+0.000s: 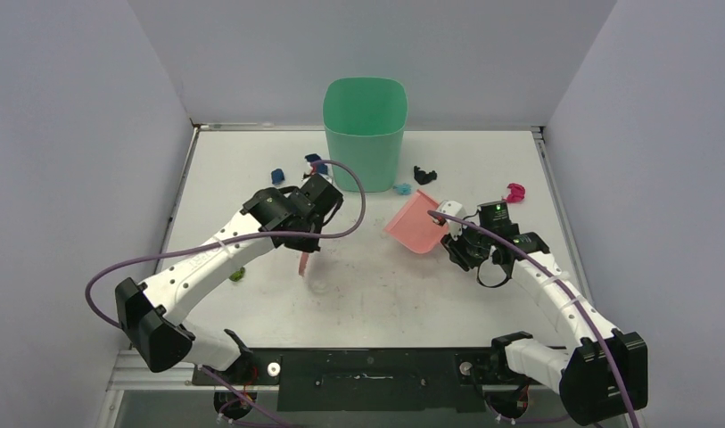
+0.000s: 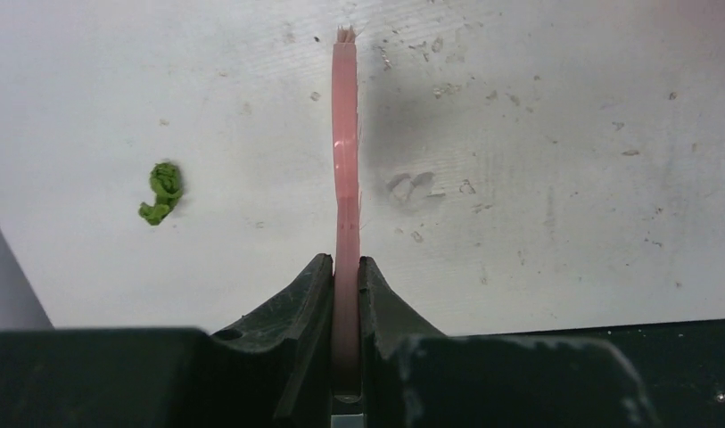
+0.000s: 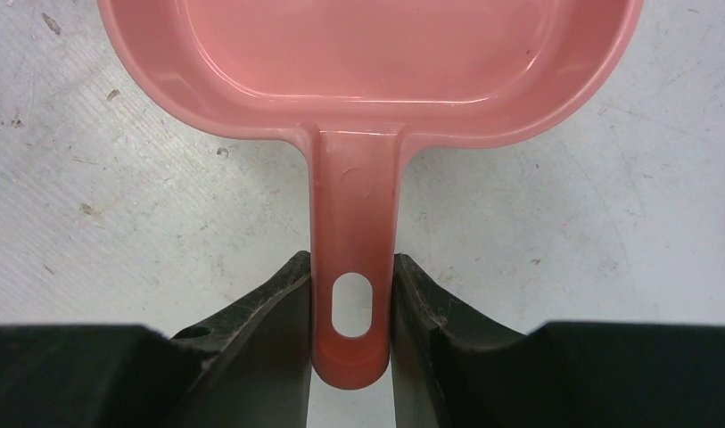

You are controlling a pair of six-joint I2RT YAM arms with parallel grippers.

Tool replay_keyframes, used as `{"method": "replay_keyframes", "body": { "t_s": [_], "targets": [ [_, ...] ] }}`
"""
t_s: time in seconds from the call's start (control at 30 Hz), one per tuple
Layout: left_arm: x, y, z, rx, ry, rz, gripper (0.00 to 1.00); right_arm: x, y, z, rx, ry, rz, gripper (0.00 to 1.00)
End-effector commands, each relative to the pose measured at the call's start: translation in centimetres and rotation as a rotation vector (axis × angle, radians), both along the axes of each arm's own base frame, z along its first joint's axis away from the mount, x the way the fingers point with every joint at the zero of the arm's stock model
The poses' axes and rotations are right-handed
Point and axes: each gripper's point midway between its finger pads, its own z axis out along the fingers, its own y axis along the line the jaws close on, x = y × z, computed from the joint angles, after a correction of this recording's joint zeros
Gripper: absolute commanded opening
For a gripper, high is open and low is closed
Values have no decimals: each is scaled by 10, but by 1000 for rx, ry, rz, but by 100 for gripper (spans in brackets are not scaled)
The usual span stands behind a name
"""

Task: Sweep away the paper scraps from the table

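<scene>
My left gripper [image 1: 310,234] [image 2: 345,264] is shut on the thin pink hand brush [image 2: 344,152], which hangs above the table [image 1: 367,299] near its middle [image 1: 303,263]. A green paper scrap [image 2: 162,192] [image 1: 238,275] lies left of the brush. My right gripper [image 1: 455,234] [image 3: 351,267] is shut on the handle of the pink dustpan [image 3: 367,62] [image 1: 414,223], right of centre. More scraps lie further back: dark blue [image 1: 276,175], light blue [image 1: 402,189], black [image 1: 424,175] and magenta [image 1: 515,192].
A tall green bin [image 1: 365,134] stands at the back centre of the table, between the scraps. Grey walls close in the left, back and right sides. The arm bases sit on a black rail [image 1: 367,370] at the near edge.
</scene>
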Motion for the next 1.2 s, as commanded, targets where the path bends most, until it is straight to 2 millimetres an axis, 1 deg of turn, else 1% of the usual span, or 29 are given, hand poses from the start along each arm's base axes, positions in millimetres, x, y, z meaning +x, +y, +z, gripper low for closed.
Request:
{"method": "replay_keyframes", "body": {
  "t_s": [0.0, 0.1, 0.17, 0.23, 0.33, 0.43, 0.47, 0.53, 0.6, 0.63, 0.7, 0.8, 0.9, 1.03, 1.07, 1.1, 1.17],
  "targets": [
    [19, 41, 44, 150, -177, 87, 0, 6, 3, 13, 28, -52, 5, 20],
    [35, 75, 46, 393, -236, 109, 0, 6, 4, 13, 30, -50, 7, 20],
    [45, 97, 42, 569, -251, 152, 0, 6, 4, 13, 32, -52, 8, 20],
    [50, 112, 30, 669, -212, 181, 0, 5, 4, 14, 32, -53, 12, 20],
    [62, 128, 5, 779, -163, 206, 0, 5, 4, 13, 30, -50, 17, 20],
    [66, 145, -12, 878, -92, 235, 0, 4, 4, 13, 30, -51, 17, 20],
    [66, 147, -17, 886, -73, 242, 0, 4, 4, 13, 31, -53, 16, 20],
    [64, 145, -31, 851, -18, 236, 0, 4, 4, 15, 34, -57, 16, 20],
    [60, 136, -44, 772, 28, 230, 0, 4, 4, 15, 36, -58, 17, 20],
    [59, 128, -51, 710, 42, 223, 0, 4, 4, 15, 36, -58, 17, 20],
    [53, 104, -66, 533, 98, 182, 0, 4, 5, 16, 39, -60, 19, 20],
    [42, 63, -72, 293, 156, 118, 0, 4, 5, 19, 45, -70, 22, 20],
    [30, 32, -64, 159, 162, 59, 0, 3, 5, 18, 44, -68, 24, 20],
    [17, -29, -48, -102, 182, -67, 0, 3, 6, 17, 42, -60, 29, 20],
    [15, -40, -44, -151, 185, -92, 0, 3, 6, 16, 41, -59, 30, 20],
    [14, -49, -39, -189, 188, -108, 0, 3, 6, 16, 41, -59, 28, 20],
    [15, -58, -31, -206, 183, -122, 0, 3, 5, 17, 39, -62, 22, 20]
  ]
}}
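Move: The green scrap lies about 16 cm to the left of the left hand, some 5 cm ahead and 17 cm below; this hand already holds the brush. The white scrap is roughly 4 cm to its right, 2 cm ahead and as low. The dustpan sits about 28 cm to its right, 16 cm ahead and 14 cm below. From the right hand, the green scrap is around 52 cm to the left, about level and 9 cm below. The brush's bristles come against the left side of the green scrap and push it right towards the white scrap. For this the left hand first lifts slightly and arcs about 14 cm left and 6 cm forward, rolling the brush some 45 degrees out to the left and dropping, then swings back right about 13 cm and a little back, rolling upright. The right hand keeps the dustpan in place. ##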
